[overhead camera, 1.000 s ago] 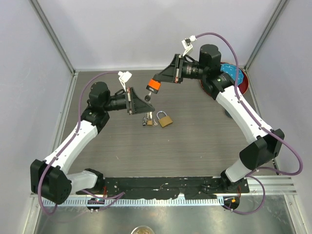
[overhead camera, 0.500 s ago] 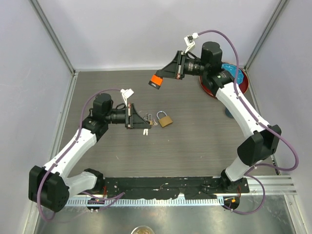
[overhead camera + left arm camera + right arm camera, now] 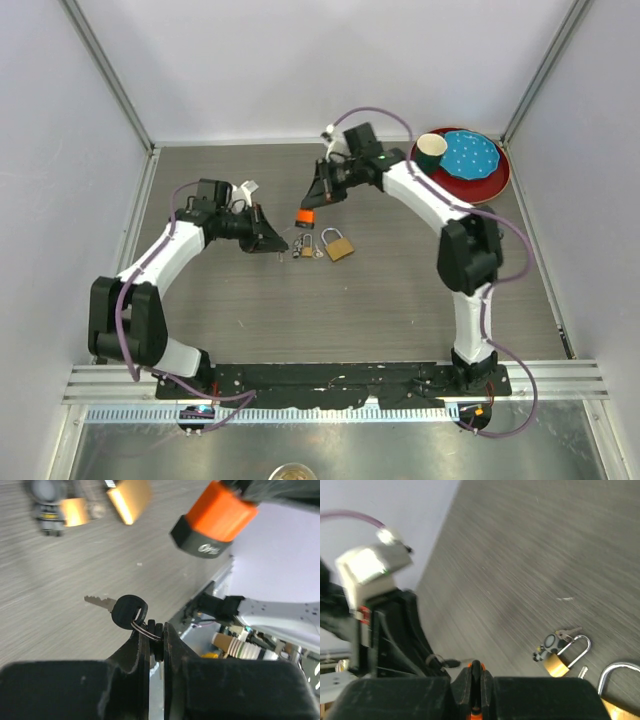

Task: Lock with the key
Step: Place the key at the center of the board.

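Note:
My left gripper point(image 3: 277, 241) is shut on a bunch of black-headed keys point(image 3: 155, 639). One key point(image 3: 127, 612) sticks out past the fingertips, its blade pointing left. My right gripper point(image 3: 311, 205) is shut on the black shackle of an orange padlock point(image 3: 305, 218), which hangs well above the table. In the left wrist view the orange padlock point(image 3: 215, 516) hangs up and to the right of the key, apart from it. In the right wrist view my right gripper point(image 3: 476, 673) clamps the shackle, and the key point(image 3: 447, 662) shows just to its left.
A larger brass padlock point(image 3: 339, 246) and a small brass padlock point(image 3: 305, 246) with keys lie on the table between the grippers. A red plate point(image 3: 500, 180) with a blue insert and a green paper cup point(image 3: 432, 150) stands at the back right.
The right arm swung down and left, bringing the orange padlock near the left gripper. The left gripper came down a long way and turned with the keys still held.

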Robot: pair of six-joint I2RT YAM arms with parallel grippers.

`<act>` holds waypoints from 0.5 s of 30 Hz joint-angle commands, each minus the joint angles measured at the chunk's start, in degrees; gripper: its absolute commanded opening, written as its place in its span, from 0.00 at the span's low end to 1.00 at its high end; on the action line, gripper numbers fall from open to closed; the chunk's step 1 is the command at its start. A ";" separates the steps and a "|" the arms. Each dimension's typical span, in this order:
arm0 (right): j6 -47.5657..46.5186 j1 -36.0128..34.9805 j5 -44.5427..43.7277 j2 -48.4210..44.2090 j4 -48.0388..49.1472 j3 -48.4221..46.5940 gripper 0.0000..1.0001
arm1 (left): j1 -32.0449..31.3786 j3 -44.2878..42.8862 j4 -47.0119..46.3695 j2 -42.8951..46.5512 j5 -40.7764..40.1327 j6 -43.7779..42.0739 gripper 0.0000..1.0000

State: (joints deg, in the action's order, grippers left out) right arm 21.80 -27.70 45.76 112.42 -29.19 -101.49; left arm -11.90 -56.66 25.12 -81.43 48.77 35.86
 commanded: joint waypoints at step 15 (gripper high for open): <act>-6.24 -8.07 -1.29 28.29 -7.82 -26.13 0.02 | 7.16 -2.22 6.61 -10.06 -16.96 -3.34 0.00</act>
State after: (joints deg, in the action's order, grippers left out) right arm 15.33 -35.97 42.48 141.08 -39.64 -124.03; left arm -5.04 -58.43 34.52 -88.53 32.93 32.34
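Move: My right hand hangs the orange padlock over the row of locks. The bare board where it should go lies about 8 cm to this hand's left, level fore-and-aft and 20 cm below. The keychain figure is 5 cm left, 1 ahead, the small brass padlock 3 left, 1 ahead, and the big brass padlock 4 right, level. For my left hand, holding the key, the bare board is about 7 cm left, 4 ahead and 16 below, with the keychain figure 9 ahead, 1 right. I bring my right hand down about 14 cm and some 8 cm left, sinking quickly and then easing off beside the keychain figure, fingers still gripping the orange padlock. Alongside it, my left hand clears leftward and down, about 7 cm each way and slightly forward, keeping the key pinched while its fingers tip some 20 degrees steeper towards the board. ##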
